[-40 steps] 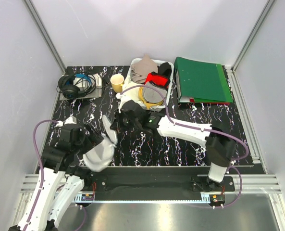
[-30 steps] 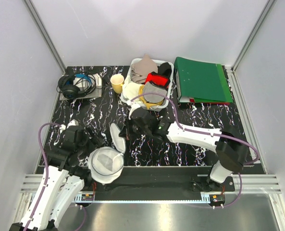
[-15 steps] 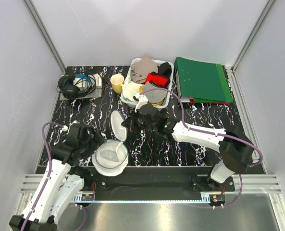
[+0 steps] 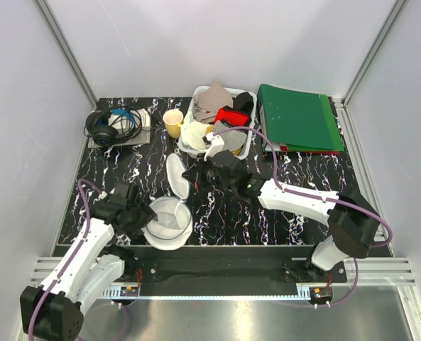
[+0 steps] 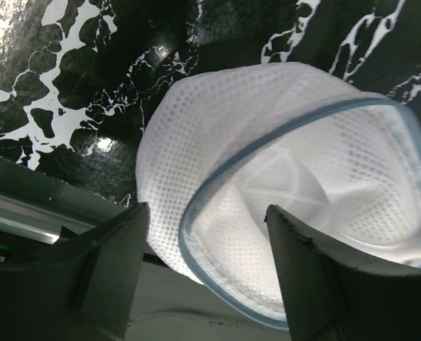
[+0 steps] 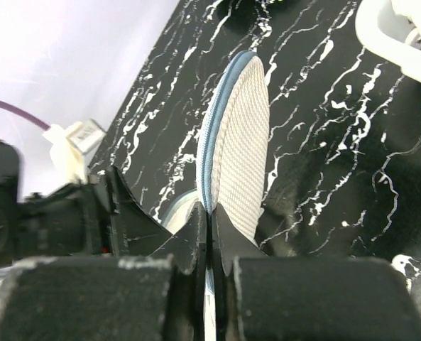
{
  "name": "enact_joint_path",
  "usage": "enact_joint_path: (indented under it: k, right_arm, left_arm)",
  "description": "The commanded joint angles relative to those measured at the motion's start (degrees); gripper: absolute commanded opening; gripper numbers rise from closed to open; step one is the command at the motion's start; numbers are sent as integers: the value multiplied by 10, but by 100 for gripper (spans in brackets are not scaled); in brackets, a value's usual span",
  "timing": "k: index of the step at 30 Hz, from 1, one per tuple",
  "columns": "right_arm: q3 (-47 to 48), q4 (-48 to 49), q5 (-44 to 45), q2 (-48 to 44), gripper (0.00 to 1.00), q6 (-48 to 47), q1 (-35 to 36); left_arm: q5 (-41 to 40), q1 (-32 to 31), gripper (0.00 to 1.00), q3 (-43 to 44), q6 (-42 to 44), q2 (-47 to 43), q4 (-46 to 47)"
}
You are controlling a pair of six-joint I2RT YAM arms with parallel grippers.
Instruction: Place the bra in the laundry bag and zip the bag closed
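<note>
The laundry bag (image 4: pixel 169 226) (image 5: pixel 267 185), white mesh with a blue-grey zip rim, lies opened near the table's front left. Its round lid (image 4: pixel 175 175) (image 6: pixel 238 135) stands up on edge behind it. My right gripper (image 4: pixel 189 177) (image 6: pixel 210 213) is shut on the lid's rim. My left gripper (image 4: pixel 145 217) (image 5: pixel 210 273) is open at the bag's left side, with the bag's wall and rim between its wide-apart fingers (image 5: pixel 111 263). An off-white fabric that looks like the bra (image 4: pixel 194 133) lies in the left end of the basket.
At the back middle, a white lattice basket (image 4: pixel 244 148) holds grey, red and yellow garments. A yellow cup (image 4: pixel 172 121) stands left of it, with headphones (image 4: pixel 109 125) further left. A green binder (image 4: pixel 299 119) lies at the back right. The metal rail (image 4: pixel 217 268) runs along the front edge.
The right gripper has pulled the lid up and back toward the basket, so the bag has opened and settled flat. The left gripper has shifted to the bag's left rim.
</note>
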Motion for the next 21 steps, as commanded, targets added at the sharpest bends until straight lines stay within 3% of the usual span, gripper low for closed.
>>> enact_joint_path:
  k: [1, 2, 5, 6, 7, 14, 21]
  right_arm:
    - [5, 48, -10, -11, 0, 10, -5]
    - [4, 46, -13, -11, 0, 10, -7]
    - [-3, 43, -13, -13, 0, 11, -9]
    - [-6, 43, -13, -13, 0, 12, -8]
    - [-7, 43, -14, -15, 0, 13, -9]
    - [-31, 26, -8, -17, 2, 6, -16]
    - [-47, 18, 16, -12, 2, -12, -16]
  left_arm:
    - [0, 9, 60, -12, -2, 11, 52]
    - [5, 16, 38, -9, 14, 10, 62]
    - [32, 37, 19, 11, 70, 9, 103]
    - [45, 44, 4, 21, 88, 11, 109]
    - [48, 49, 0, 33, 103, 15, 108]
    - [22, 55, 0, 150, 222, -31, 82]
    - [-32, 55, 0, 183, 230, -119, 84]
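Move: The laundry bag's near-left rim already lies between the open left fingers, about 1 cm right and 2 cm below, level fore and aft. The lid, held by the right hand, is some 10 cm ahead of the left hand, 8 cm right and 8 cm above; the mug is roughly 30 cm ahead, 5 cm right and 2 cm below. From the right hand that rim lies about 14 cm back, 12 cm left and 16 cm down. Left pinches the bag rim, lifting it about 14 cm and 6 forward; right, holding the lid, sinks slightly. ##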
